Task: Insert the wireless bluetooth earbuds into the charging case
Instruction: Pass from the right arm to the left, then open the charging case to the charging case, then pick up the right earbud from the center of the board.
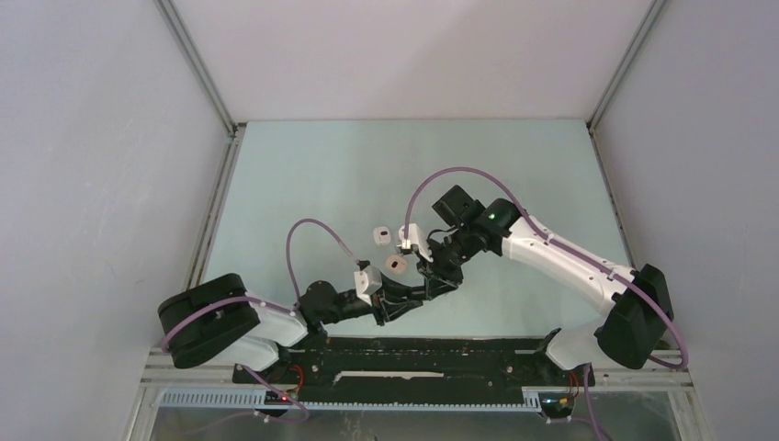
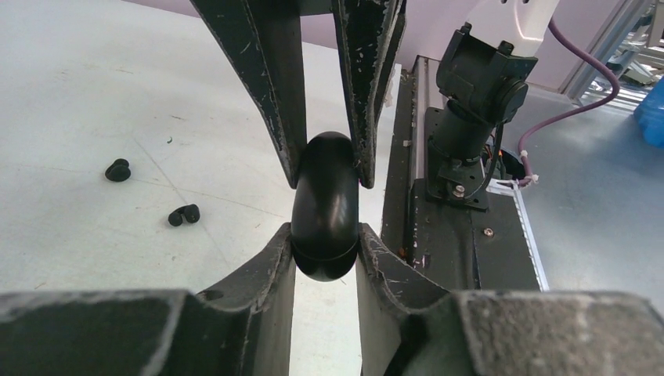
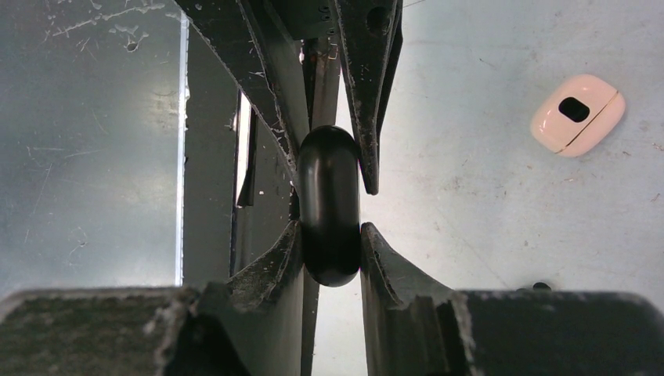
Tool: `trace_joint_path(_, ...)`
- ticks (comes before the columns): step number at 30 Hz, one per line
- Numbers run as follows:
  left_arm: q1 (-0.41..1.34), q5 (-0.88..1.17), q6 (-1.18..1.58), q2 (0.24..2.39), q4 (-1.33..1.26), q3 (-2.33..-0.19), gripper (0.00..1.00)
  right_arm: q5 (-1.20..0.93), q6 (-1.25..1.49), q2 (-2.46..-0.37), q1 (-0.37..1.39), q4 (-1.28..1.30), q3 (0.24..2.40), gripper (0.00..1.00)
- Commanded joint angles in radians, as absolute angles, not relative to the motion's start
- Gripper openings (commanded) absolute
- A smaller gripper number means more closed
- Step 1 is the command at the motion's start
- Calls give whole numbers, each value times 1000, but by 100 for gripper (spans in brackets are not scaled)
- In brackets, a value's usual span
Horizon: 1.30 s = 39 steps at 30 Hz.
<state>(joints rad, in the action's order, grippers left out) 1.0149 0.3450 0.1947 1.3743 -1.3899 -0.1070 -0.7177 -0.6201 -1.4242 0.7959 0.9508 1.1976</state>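
Note:
A glossy black charging case hangs above the table, gripped at both ends. My left gripper is shut on its near end, and the right gripper's fingers clamp the far end. In the right wrist view the same case sits in my right gripper, with the left gripper's fingers coming from above. Two black earbuds lie loose on the table to the left. From above, both grippers meet at mid-table.
A pink case with a dark oval mark lies on the table to the right of my right gripper. One small white case and one pink case show from above. The black base rail and the right arm's base stand nearby.

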Motion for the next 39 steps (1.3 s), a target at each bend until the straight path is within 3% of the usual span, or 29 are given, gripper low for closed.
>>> trace_joint_path(1, 1019, 363, 184, 1382, -1431, -138, 26, -743, -623, -1413, 791, 948, 1238, 16)
trace_joint_path(7, 1019, 371, 172, 1376, -1423, -137, 1, -733, -610, -1420, 791, 940, 1238, 28)
trace_joint_path(8, 1019, 369, 170, 1375, -1423, -136, 0, -727, -605, -1423, 791, 937, 1238, 31)
trace_joint_path(14, 1019, 375, 161, 1370, -1431, -129, 0, -694, -573, -1426, 770, 912, 1239, 44)
trace_joint_path(26, 1020, 389, 173, 1385, -1432, -138, 0, -792, -513, -1408, 641, 908, 1294, 46)
trace_joint_path(31, 1020, 367, 174, 1382, -1423, -137, 0, -884, -540, -1353, 504, 935, 1299, 48)
trace_joint_path(39, 1016, 292, 140, 1317, -1361, -119, 0, -614, -469, -1308, 367, 655, 1126, 52)
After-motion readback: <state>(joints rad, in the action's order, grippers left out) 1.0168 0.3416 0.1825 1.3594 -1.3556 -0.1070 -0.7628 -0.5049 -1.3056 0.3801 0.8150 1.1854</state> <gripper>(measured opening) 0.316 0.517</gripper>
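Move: The black charging case, still shut, is held between both hands. Its middle lies about 2 cm to the right of the left hand and 2 cm to the left of the right hand. From the right hand, the nearer black earbud lies roughly 13 cm ahead, 6 cm right, the farther one 20 cm ahead, 9 cm right. The pink case is some 13 cm ahead and 6 cm left. All three are about 14 cm below. The black case stays in the left fingers, which keep almost the same gap while their effort rises and that hand holds nearly still. The right fingers open, letting go of the case, then the right hand draws away forward about 11 cm, with some 6 cm to the right and 4 cm up, turning clockwise nearly 30 degrees, towards the black earbuds. ##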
